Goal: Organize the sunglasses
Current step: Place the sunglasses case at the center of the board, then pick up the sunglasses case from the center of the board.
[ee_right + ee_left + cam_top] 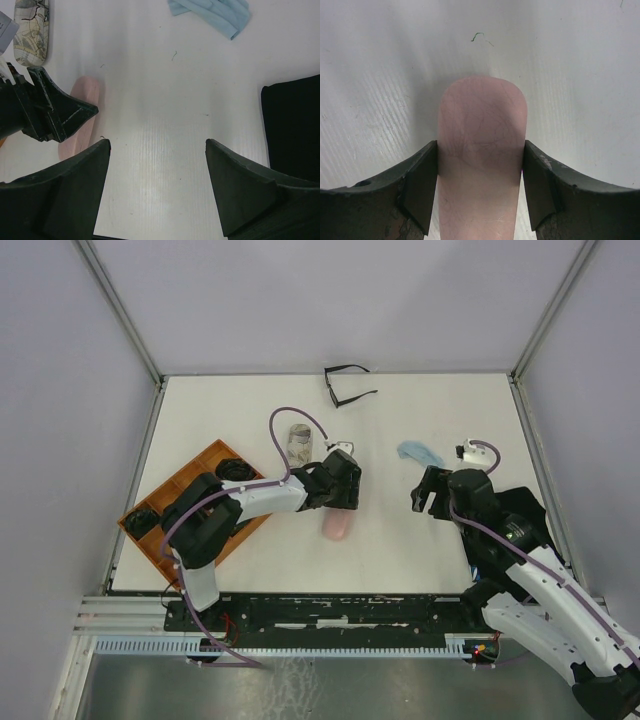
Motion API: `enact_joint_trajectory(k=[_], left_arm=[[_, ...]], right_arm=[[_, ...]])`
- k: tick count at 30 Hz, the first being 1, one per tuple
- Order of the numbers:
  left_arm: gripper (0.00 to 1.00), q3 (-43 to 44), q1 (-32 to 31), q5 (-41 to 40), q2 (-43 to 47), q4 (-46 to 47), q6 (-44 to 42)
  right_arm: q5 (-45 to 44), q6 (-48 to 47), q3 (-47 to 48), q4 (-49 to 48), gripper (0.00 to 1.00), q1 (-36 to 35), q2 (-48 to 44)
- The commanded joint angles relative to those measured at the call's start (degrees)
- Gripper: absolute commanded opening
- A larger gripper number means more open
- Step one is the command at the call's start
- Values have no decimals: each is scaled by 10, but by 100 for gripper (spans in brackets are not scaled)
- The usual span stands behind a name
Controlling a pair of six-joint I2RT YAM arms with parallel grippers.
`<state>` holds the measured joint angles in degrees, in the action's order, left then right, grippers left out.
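Observation:
A thin black-framed pair of sunglasses (346, 386) lies open at the far edge of the table. At least three dark pairs (236, 469) (141, 520) rest in the orange tray (196, 472) at the left. My left gripper (339, 504) (480, 150) is shut on a pink oblong case (338, 528) (482, 120); both fingers press its sides, and the rounded end sticks out past them over the table. My right gripper (426, 498) (157, 145) stands open above bare table, holding nothing, to the right of the pink case (84, 117).
A patterned case (300, 443) (31, 31) lies just beyond the left gripper. A light-blue cloth (420, 452) (212, 14) lies beyond the right gripper. A dark shape (292, 125) fills the right edge of the right wrist view.

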<state>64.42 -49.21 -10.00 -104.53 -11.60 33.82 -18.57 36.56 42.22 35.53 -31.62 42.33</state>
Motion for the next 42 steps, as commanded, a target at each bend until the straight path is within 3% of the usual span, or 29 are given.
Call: enact_joint_trajectory(k=[1,6,11,19,25,33,42], left_arm=[[62,9,0,-13,-9,20,-27],[78,16,0,-9,-15,9,-36],[86,19,-1,-4,-9,-1,-43],[89,-2,-1,20,34,-6,-39],[90,-55,2,-19,132,7,-22],[90,-130,13,-95,302,9,-62],[91,-180,13,-169,417,-21,-120]], right_arm=[[3,-16,11,-22,86,-2,-2],[9,-21,12,-22,87,-2,0],[13,-25,12,-23,87,-2,2],[10,-13,6,-28,88,-1,8],[8,8,11,-40,86,-2,41],[36,77,36,-101,85,-11,160],[-51,188,121,-128,87,-132,351]])
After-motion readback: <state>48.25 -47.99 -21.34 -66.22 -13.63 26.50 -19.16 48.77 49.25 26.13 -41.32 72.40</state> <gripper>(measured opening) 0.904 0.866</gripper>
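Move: My left hand is pinching the pink sunglasses case near its far end, so the case's middle lies about 3 cm back and 1 cm below. From that hand the map-print case sits roughly 15 cm ahead and 10 cm left, and the blue cloth some 13 cm ahead and 16 cm right. From my right hand the sunglasses case is about 18 cm left, 3 cm ahead and 15 cm down. With my left hand I ease the sunglasses case down the last 1 cm and open my fingers wider to let it go. I then draw back slightly and lift away about 14 cm, swinging 10 cm left towards the tray as the fingertips tip up. As that hand clears, my open right hand sweeps left towards the case, dropping about 6 cm and reaching a little forward, wrist tipping down. ##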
